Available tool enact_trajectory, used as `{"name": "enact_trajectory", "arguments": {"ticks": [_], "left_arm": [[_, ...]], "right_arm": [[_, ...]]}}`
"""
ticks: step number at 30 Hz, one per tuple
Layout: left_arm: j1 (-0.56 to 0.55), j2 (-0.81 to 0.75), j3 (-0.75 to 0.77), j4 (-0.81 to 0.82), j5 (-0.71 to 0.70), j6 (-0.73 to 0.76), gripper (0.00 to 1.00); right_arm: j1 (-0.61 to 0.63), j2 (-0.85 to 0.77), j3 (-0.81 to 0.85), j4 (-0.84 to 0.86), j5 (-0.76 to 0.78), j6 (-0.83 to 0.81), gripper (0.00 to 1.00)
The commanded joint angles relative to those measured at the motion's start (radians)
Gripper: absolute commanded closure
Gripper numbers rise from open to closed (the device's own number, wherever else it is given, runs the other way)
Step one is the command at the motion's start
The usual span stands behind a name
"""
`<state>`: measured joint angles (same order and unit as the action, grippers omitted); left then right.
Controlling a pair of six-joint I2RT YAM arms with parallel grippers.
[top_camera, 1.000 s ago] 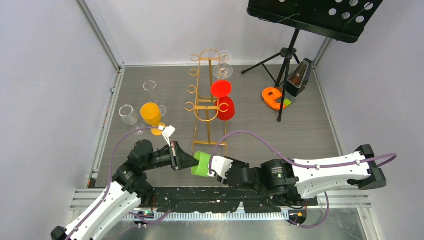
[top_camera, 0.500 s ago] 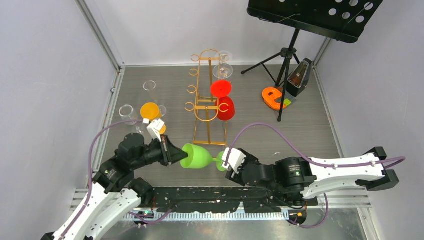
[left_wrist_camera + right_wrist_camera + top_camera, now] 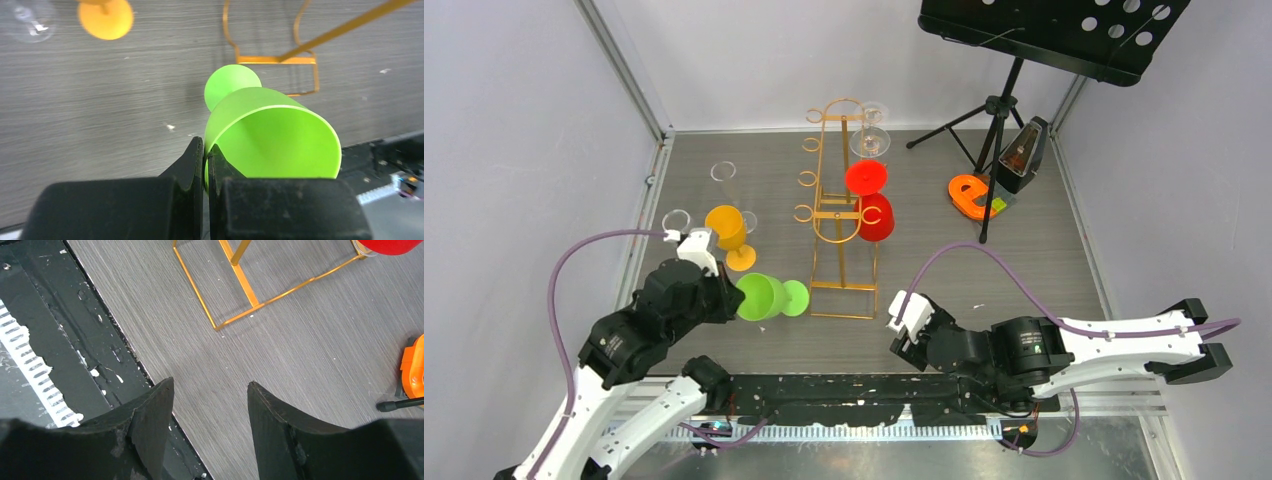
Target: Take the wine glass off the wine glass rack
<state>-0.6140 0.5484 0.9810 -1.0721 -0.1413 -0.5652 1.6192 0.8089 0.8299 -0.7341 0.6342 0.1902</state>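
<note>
My left gripper point(image 3: 729, 298) is shut on the rim of a green wine glass point(image 3: 764, 296), which lies tilted on its side well above the table, left of the rack's base. In the left wrist view the fingers pinch the wall of the green bowl point(image 3: 270, 130), one inside and one outside. The gold wire wine glass rack point(image 3: 839, 200) stands mid-table with a red wine glass point(image 3: 874, 215) and a clear one point(image 3: 871, 140) hanging on its right side. My right gripper point(image 3: 902, 322) is open and holds nothing, near the front edge point(image 3: 210, 387).
An orange wine glass point(image 3: 727, 228) and two clear glasses point(image 3: 723, 172) stand left of the rack, close behind my left gripper. A black music stand point(image 3: 1014, 80), a metronome point(image 3: 1022, 155) and an orange object point(image 3: 972, 196) occupy the back right. The rack's wire base point(image 3: 235, 290) lies ahead of my right gripper.
My right gripper opened, let go of the green glass and drew back to the right. My left arm carried the green glass leftward, toward the orange glass.
</note>
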Motion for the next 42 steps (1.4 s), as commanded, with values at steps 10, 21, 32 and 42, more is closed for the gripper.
{"name": "enact_trajectory", "arguments": {"ticks": [10, 21, 32, 42], "left_arm": [[0.007, 0.193, 0.103, -0.085, -0.383, 0.1, 1.0], [0.261, 0.299, 0.102, -0.005, -0.252, 0.224, 1.0], [0.488, 0.403, 0.062, 0.093, -0.047, 0.273, 1.0], [0.566, 0.487, 0.062, 0.112, 0.007, 0.277, 1.0]], "right_arm": [[0.001, 0.035, -0.008, 0.166, -0.029, 0.048, 0.37], [0.002, 0.072, -0.038, 0.264, -0.059, 0.068, 0.37], [0.002, 0.059, -0.069, 0.302, -0.081, 0.081, 0.37], [0.001, 0.031, -0.095, 0.32, -0.089, 0.081, 0.35]]}}
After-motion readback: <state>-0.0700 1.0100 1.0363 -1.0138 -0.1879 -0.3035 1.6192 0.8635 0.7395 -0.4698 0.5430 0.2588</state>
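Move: The left hand holds the green wine glass by its rim. The free table spot it is being carried to lies about 8 cm ahead, 8 cm left and some 20 cm below. The yellow glass stands 8 cm beyond that spot, and a clear glass about 17 cm ahead and 17 cm left of the hand. The rack's near foot bar is some 17 cm to the right, 1 cm ahead. From the right hand the spot lies roughly 16 cm ahead and 38 cm left. Still pinching the green glass by its rim, the shut left fingers carry it about 10 cm left and 8 cm forward, away from the rack and in towards the near side of the yellow glass. They sink some 5 cm, mostly late on, as the wrist swings counter-clockwise and tips down, roughly 35 degrees in all. The empty right hand, still open, drifts about 5 cm left and slightly back. ##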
